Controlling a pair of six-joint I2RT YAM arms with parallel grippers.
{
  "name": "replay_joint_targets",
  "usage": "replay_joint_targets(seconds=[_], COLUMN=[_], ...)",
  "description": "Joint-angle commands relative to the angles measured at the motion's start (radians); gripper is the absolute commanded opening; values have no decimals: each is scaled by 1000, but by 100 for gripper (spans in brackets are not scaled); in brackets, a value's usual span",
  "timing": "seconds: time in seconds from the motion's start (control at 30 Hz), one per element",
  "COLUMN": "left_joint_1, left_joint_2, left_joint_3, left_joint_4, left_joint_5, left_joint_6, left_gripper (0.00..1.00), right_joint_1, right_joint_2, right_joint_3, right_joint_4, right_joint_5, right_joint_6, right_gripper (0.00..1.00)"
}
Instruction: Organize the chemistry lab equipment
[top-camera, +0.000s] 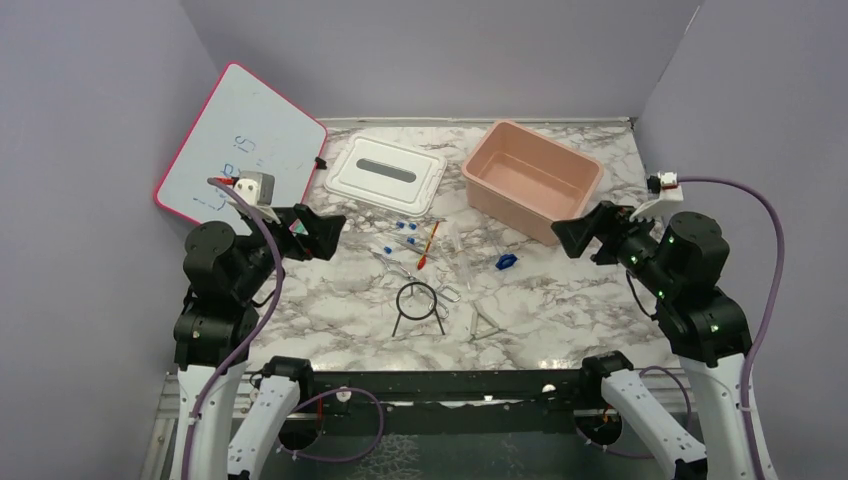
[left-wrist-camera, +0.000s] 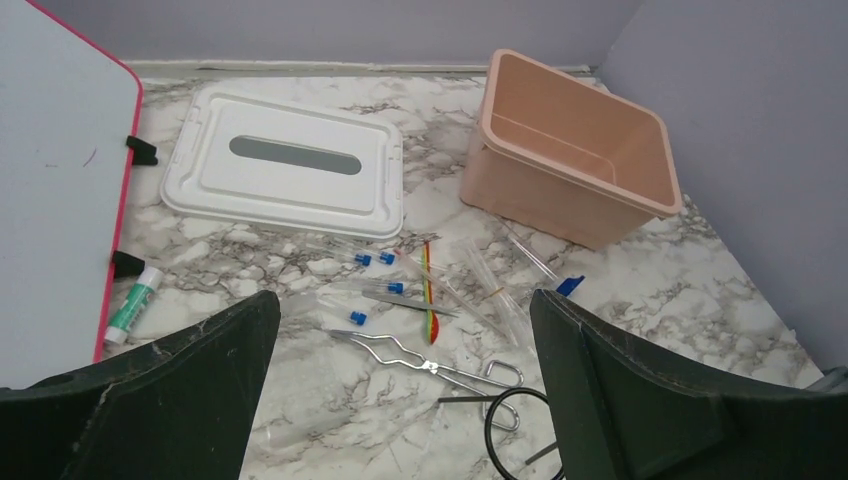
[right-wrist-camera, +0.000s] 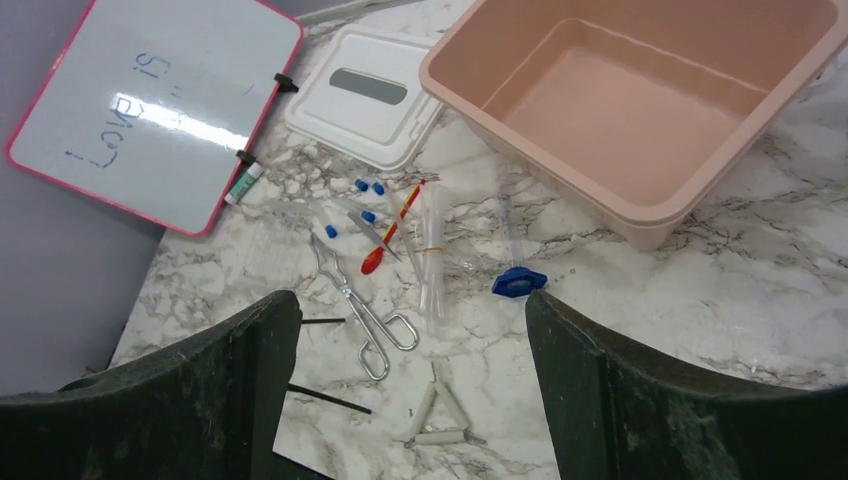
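Note:
The lab equipment lies scattered mid-table: a black ring stand (top-camera: 418, 300), metal tongs (left-wrist-camera: 430, 365), capped glass tubes (left-wrist-camera: 362, 258), a bundle of bare tubes (right-wrist-camera: 432, 255), an orange-red stick (right-wrist-camera: 392, 232), a blue piece (right-wrist-camera: 518, 281) and a white triangle (right-wrist-camera: 440, 410). My left gripper (top-camera: 325, 225) hovers open at the left of the pile, nothing between its fingers. My right gripper (top-camera: 570, 235) hovers open at the right, near the bin's front corner, also holding nothing. The left wrist view shows the left gripper (left-wrist-camera: 404, 300) above the tongs.
An empty pink bin (top-camera: 530, 178) stands at the back right, with its white lid (top-camera: 385, 172) flat beside it. A pink-framed whiteboard (top-camera: 240, 140) leans on the left wall, a green-and-white marker (left-wrist-camera: 135, 305) at its foot. Grey walls enclose three sides.

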Motion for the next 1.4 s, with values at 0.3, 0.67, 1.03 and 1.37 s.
replay_joint_targets(seconds=[0.3,0.67,1.03,1.37], left_joint_1=[7,8,7,7], left_joint_2=[-45,14,61,31], left_joint_3=[-140,-262,-356,-417], left_joint_4=[152,258,351,360], left_joint_5=[193,76,52,27], left_joint_6=[-29,-117,-149,-150], left_gripper=[99,99,99,99], right_joint_1=[-8,87,710,905], right_joint_2=[66,231,584,822], right_joint_3=[-94,-143,-47,77], right_joint_4=[42,162,169,67], right_joint_5=[-227,-353,222,492], right_joint_6=[7,24,129,325], right_gripper=[83,75,67,56])
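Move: The black ring stand lies some 25 cm left of the right hand, about level with it fore and aft and some 27 cm below. From that hand the pale rods are about 11 cm left and 1 cm ahead, the blue-based cylinder 7 cm left and 13 cm ahead. The tongs lie roughly 11 cm ahead and 10 cm right of the left hand, 34 cm below, the blue-capped tubes 6 cm beyond them. Right hand sweeps about 23 cm left and 19 down to the ring stand, fingers narrowing; left sinks 12 cm. ##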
